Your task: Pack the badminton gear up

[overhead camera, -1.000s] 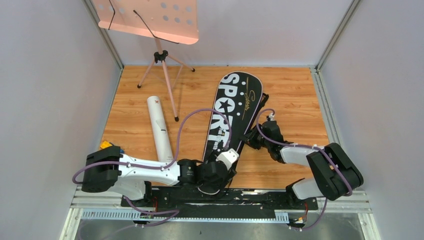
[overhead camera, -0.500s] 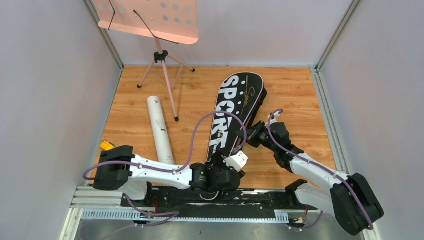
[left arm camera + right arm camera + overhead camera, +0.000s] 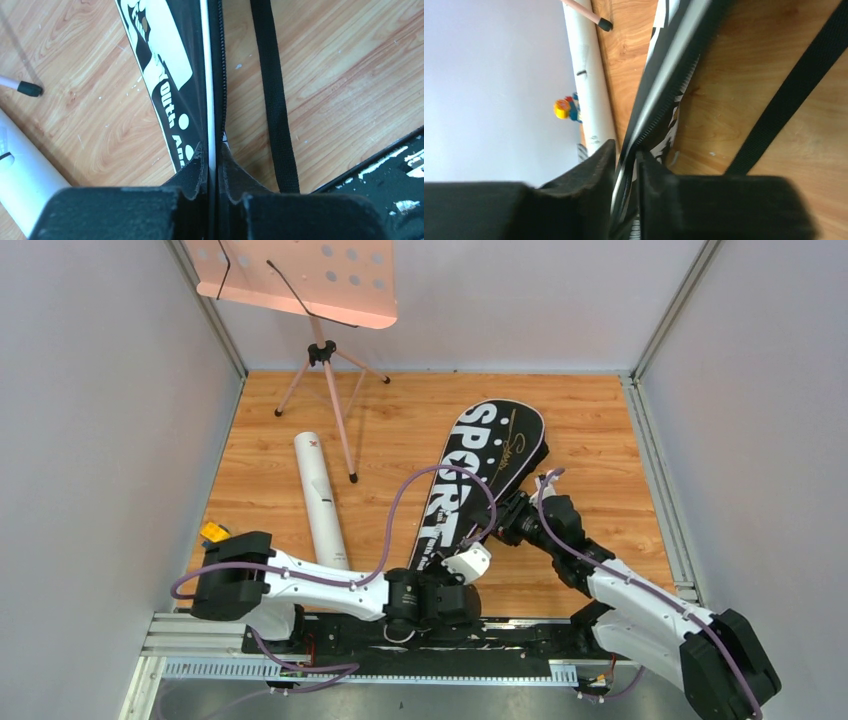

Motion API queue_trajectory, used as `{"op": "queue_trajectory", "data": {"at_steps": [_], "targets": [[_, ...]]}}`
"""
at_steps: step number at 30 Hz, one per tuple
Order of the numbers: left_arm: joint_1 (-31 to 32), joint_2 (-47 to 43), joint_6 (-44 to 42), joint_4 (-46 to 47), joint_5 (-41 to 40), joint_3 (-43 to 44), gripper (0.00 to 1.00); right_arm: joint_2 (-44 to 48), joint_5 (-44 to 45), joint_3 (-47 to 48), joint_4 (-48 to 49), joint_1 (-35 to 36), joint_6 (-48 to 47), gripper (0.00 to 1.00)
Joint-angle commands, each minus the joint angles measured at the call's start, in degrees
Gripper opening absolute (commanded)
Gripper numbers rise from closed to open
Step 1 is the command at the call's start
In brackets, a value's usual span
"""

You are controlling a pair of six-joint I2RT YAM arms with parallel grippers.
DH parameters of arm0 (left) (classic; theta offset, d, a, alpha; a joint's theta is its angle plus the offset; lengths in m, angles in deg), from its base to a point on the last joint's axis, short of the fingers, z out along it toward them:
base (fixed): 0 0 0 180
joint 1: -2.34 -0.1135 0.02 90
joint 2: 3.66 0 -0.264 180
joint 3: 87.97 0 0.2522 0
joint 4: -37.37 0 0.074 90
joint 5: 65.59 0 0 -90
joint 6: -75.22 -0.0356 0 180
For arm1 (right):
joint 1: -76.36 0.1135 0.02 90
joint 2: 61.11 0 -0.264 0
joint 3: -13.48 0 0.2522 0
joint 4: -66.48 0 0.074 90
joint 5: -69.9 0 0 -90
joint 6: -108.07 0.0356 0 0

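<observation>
The black bag lettered SPORT lies slanted on the wooden floor, its wide end toward the back right. My left gripper holds the bag's narrow near end and is shut on its white-piped zip edge. At mid-length, my right gripper is slightly open around the bag's right zip edge. The long white tube lies left of the bag, apart from both grippers. It also appears in the left wrist view as the tube and in the right wrist view as the tube.
A pink music stand stands at the back left, one tripod foot near the tube. A small yellow and blue toy sits by the left wall. The bag's black strap trails on the floor to its right. Grey walls enclose the floor.
The bag has swung, its wide end moving right. My left gripper went from open to shut on the bag's near edge. My right arm rose at the bag's right edge.
</observation>
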Motion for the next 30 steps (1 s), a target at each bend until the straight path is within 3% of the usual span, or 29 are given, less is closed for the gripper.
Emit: {"op": "queue_trajectory", "data": {"at_steps": [1, 4, 6, 13, 18, 21, 25, 30], "targets": [[0.9, -7.2, 2.5, -0.1, 1.6, 0.9, 0.01, 3.0, -1.5, 5.0, -1.3, 0.3, -13.7, 0.32], [0.8, -11.5, 4.1, -1.8, 2.9, 0.6, 0.00, 8.3, 2.6, 6.3, -6.4, 0.3, -19.0, 0.49], [0.8, -14.1, 5.4, -3.3, 3.3, 0.5, 0.00, 12.8, 6.3, 5.6, -7.1, 0.3, -21.9, 0.53], [0.1, -21.7, 7.9, -6.2, 4.6, -0.2, 0.00, 25.8, 17.0, 0.7, -5.5, 0.3, -40.3, 0.54], [0.1, -27.1, 8.5, -6.6, 6.8, -0.4, 0.00, 27.2, 24.3, -1.0, -4.4, 0.2, -47.7, 0.53], [0.1, -29.1, 9.2, -7.8, 7.3, -0.3, 0.00, 25.4, 27.3, -0.3, -5.6, 0.2, -47.3, 0.50], [0.1, -30.9, 10.2, -9.4, 7.3, -0.2, 0.00, 21.9, 32.4, 2.0, -9.3, -0.8, -36.6, 0.46], [0.1, -32.7, 11.7, -8.3, 6.9, -2.5, 0.00, 17.5, 28.6, 1.9, -10.2, -3.8, -29.3, 0.61]]}}
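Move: The left hand holds the bag's edge near its near end; the bag's middle lies about 15 cm ahead, 10 cm right and 5 cm lower. Some 15 cm ahead and 30 cm left of that hand is the white tube, and the pink stand's nearest foot is roughly 21 cm ahead and 21 cm left. From the right hand, on the bag's right edge, the strap runs about 5 cm ahead, 9 cm right and 9 cm below; the bag's far end is some 25 cm ahead and 5 cm right. Upward and then over to the right, the right hand lets go of the bag's edge, its fingers opening to about half, tilts up and rolls some 45 degrees, then sinks again towards the strap, ending about 11 cm right and 4 cm forward. Meanwhile the left hand keeps its pinch and lifts the bag's near part about 9 cm, drawing it left and slightly back while rolling its left side down. ##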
